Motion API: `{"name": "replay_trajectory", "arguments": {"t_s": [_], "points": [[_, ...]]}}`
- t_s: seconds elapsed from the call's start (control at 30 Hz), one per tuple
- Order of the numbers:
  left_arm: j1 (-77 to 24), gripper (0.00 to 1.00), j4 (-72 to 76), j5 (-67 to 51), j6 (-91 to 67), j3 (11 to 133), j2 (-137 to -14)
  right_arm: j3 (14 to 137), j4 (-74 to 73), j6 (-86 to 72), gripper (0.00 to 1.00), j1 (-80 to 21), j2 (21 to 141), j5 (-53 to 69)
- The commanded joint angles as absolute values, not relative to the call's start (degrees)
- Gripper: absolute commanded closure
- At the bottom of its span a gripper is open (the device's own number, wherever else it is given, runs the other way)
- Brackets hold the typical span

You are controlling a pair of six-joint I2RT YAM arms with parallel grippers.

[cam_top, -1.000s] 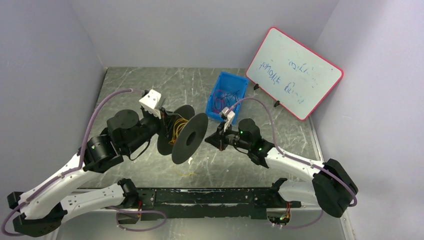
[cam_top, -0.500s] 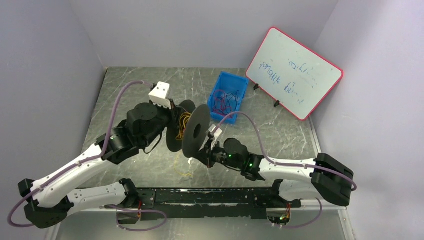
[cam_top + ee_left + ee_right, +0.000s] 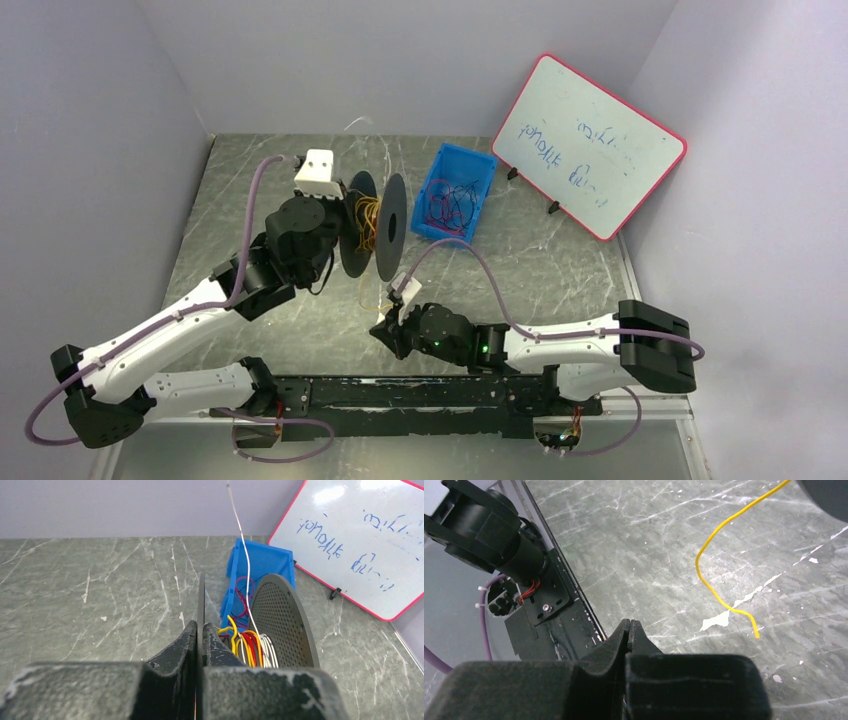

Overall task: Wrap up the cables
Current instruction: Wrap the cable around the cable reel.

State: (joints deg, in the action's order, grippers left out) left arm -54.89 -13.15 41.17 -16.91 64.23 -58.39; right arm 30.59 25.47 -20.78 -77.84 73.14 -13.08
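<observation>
A black spool with two round flanges (image 3: 390, 228) hangs above the table's middle. Yellow, red and white cables (image 3: 250, 647) are wound on its core. My left gripper (image 3: 201, 627) is shut on the thin edge of the near flange (image 3: 201, 595); the perforated far flange (image 3: 282, 620) stands to its right. A white cable (image 3: 242, 545) runs up from the spool. A loose yellow cable (image 3: 714, 565) trails over the table below it. My right gripper (image 3: 630, 624) is shut with nothing in it, low near the front edge (image 3: 383, 332), apart from the spool.
A blue bin (image 3: 455, 195) holding more red and dark cables (image 3: 448, 205) sits behind and right of the spool. A red-framed whiteboard (image 3: 588, 145) leans at the back right. The black mounting rail (image 3: 420, 390) runs along the front edge.
My left arm has carried the spool toward the back and turned it edge-on. My right arm has swung from beside the spool down toward the front rail, still shut.
</observation>
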Motion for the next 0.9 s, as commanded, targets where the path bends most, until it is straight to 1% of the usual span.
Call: {"name": "replay_trajectory", "arguments": {"t_s": [0.0,0.13,0.3,0.33,0.47,0.63,0.8,0.87], "points": [[-54.7,0.93,-5.3,44.6,-16.1,65.1,-58.1,33.3,23.8,-20.4,1.00,-79.6,73.2,-19.7],[-54.7,0.93,-4.8,45.2,-15.0,64.7,-57.6,34.4,20.5,-19.9,1.00,-80.7,70.6,-21.8],[-54.7,0.93,-4.9,44.8,-13.7,64.2,-56.5,35.1,13.6,-18.5,1.00,-81.0,64.0,-26.5],[-54.7,0.93,-5.0,44.4,-13.6,64.2,-56.4,35.3,12.3,-18.1,0.98,-81.0,62.7,-27.4],[-54.7,0.93,-6.2,42.2,-13.1,64.1,-55.9,37.2,6.9,-15.9,0.85,-81.0,57.4,-30.1],[-54.6,0.93,-8.5,38.7,-12.9,63.7,-55.3,42.1,-0.6,-12.2,0.73,-80.9,52.9,-33.4],[-54.7,0.93,-12.9,34.7,-12.9,64.4,-55.0,48.0,-7.6,-7.3,0.61,-80.5,52.3,-34.1],[-54.7,0.93,-14.1,32.9,-12.6,64.5,-54.5,51.2,-11.3,-6.2,0.58,-79.3,53.3,-34.3]]}}
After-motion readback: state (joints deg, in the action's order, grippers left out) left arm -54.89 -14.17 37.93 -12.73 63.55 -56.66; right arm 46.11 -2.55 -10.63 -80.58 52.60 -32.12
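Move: The loose white cable standing off the reel is some 27 cm ahead of the right hand, 3 cm to its right and 23 cm higher. The reel is about 18 cm ahead and 15 cm up, straight ahead; the yellow cable's hanging end is 8 cm ahead, 1 cm left and 8 cm lower. From the left hand, the white cable is roughly 12 cm ahead, 6 cm right and 3 cm up. After barely stirring, the right hand climbs about 15 cm from below and behind the reel, swinging some 7 cm right and a little forward to come up off the reel's right flange, nearer the white cable, while its shut, seemingly empty fingers open to about two fifths and the wrist turns some 15 degrees clockwise with a roll. The left hand keeps its pinch on the reel's left flange and holds it up almost in place, rising about a centimetre and sinking back. ##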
